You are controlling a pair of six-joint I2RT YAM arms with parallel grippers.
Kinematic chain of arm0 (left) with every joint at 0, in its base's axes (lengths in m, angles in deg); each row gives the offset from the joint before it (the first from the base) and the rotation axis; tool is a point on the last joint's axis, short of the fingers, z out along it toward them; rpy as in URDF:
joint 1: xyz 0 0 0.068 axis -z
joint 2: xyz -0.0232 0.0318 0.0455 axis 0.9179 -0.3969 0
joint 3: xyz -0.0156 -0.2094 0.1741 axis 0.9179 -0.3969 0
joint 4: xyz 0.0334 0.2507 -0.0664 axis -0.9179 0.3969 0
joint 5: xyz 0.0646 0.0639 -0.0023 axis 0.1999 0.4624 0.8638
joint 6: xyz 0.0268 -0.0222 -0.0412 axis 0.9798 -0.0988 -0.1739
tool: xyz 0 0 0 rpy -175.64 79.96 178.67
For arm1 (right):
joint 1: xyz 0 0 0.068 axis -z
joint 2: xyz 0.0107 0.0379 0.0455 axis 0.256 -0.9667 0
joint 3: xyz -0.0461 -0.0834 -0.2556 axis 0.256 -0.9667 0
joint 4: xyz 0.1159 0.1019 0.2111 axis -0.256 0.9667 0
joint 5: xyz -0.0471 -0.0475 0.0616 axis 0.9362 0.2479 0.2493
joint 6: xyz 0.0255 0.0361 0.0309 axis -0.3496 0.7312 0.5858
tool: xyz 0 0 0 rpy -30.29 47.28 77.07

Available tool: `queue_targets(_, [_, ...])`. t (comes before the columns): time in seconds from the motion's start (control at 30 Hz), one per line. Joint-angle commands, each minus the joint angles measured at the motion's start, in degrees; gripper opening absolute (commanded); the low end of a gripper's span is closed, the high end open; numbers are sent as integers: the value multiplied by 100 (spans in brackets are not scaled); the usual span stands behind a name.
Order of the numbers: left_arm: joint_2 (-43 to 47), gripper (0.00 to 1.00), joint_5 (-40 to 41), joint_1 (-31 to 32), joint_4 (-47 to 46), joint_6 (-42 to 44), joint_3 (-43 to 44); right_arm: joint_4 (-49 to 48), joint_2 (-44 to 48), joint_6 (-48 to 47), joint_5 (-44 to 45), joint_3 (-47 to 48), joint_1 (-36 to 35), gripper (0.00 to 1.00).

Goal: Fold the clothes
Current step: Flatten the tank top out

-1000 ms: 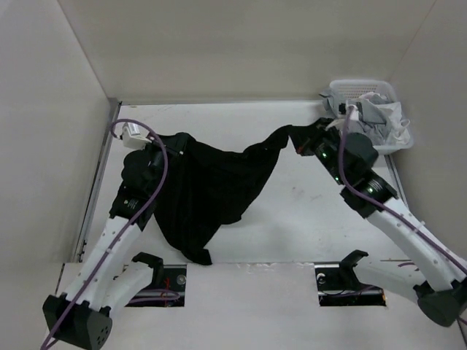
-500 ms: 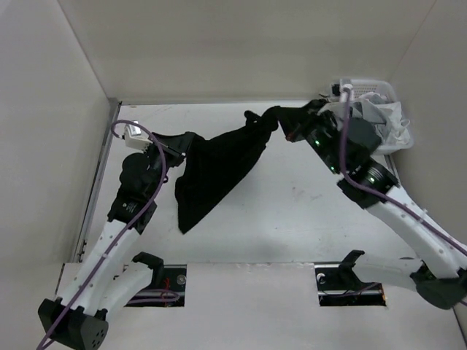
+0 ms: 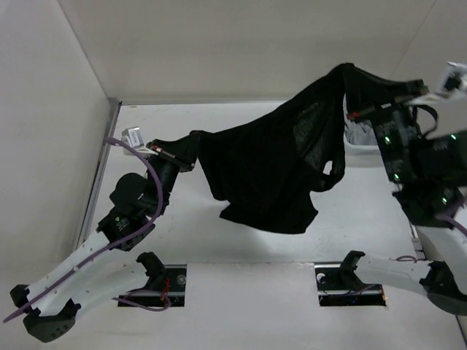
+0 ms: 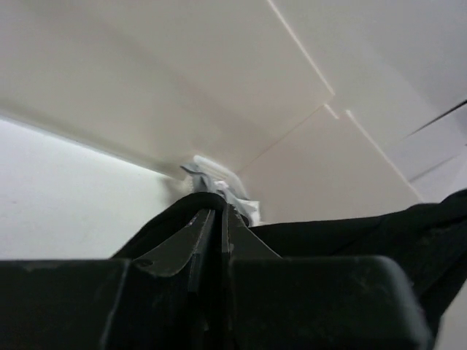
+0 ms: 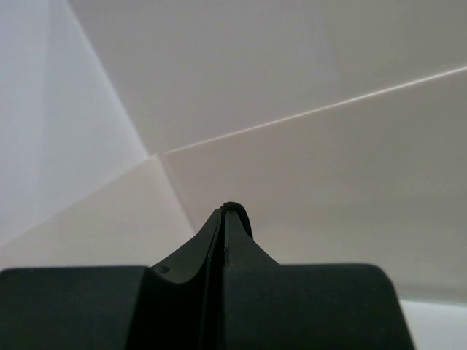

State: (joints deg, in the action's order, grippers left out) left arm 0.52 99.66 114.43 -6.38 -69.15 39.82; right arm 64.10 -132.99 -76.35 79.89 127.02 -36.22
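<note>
The clothes, a black T-shirt [image 3: 277, 168], hang in the air, stretched between my two grippers and drooping in the middle above the table [image 3: 182, 240]. My left gripper [image 3: 188, 148] is shut on the shirt's left corner. In the left wrist view the black fabric [image 4: 365, 230] wraps over the closed fingertips [image 4: 208, 219] and runs off to the right. My right gripper [image 3: 363, 102] is raised high at the upper right, shut on the shirt's other end. The right wrist view shows only a thin black edge of fabric [image 5: 246, 222] pinched at the closed gripper [image 5: 227, 212].
A white basket [image 3: 359, 140] with grey and white garments [image 4: 230, 193] sits at the back right, mostly hidden behind the shirt and the right arm. White walls enclose the table on three sides. Two black mounts [image 3: 149, 264] [image 3: 352, 262] stand at the near edge.
Both arms have lifted. The right arm rose high and swung right, pulling the shirt off the table and spreading it wider between the grippers.
</note>
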Motion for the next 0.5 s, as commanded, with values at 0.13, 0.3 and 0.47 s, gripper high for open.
queue_targets(0.13, [-521,1,1041,-4,-399,538,-408,275,-2556,1379,-2209,733,2382,1])
queue_targets(0.3, [-1074,1,971,-557,-417,222,-865,757,-5052,1845,-2694,2418,3087,5])
queue_targets(0.47, [-1716,1,146,-1436,-399,-586,-1050,664,-5516,2075,-2334,2276,3158,39])
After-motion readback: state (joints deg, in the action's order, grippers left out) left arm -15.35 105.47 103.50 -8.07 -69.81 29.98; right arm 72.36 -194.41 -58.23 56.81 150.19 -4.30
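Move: Both hands still hold the tank top by its top corners. The bare patch of table it is to lie on is about 11 cm ahead, 9 right and 42 below the left hand, and about 13 ahead, 19 left and 62 below the right hand. The tank top's middle hangs some 17 cm right and 10 below the left hand, 2 back. The laundry basket is roughly 42 cm ahead, 34 right and 58 below the right hand. The right hand flings its corner of the tank top out over the table, first nearly level and then diving, some 38 cm forward and 32 cm down in all with the fingers tipping about 40 degrees downward, and late in the sweep its fingers open to roughly a third and let the cloth go. The left hand keeps its pinch on the other corner and follows lower and slower, about 16 cm down and 9 cm forward towards the table patch, tipping down and turning a little counter-clockwise. ##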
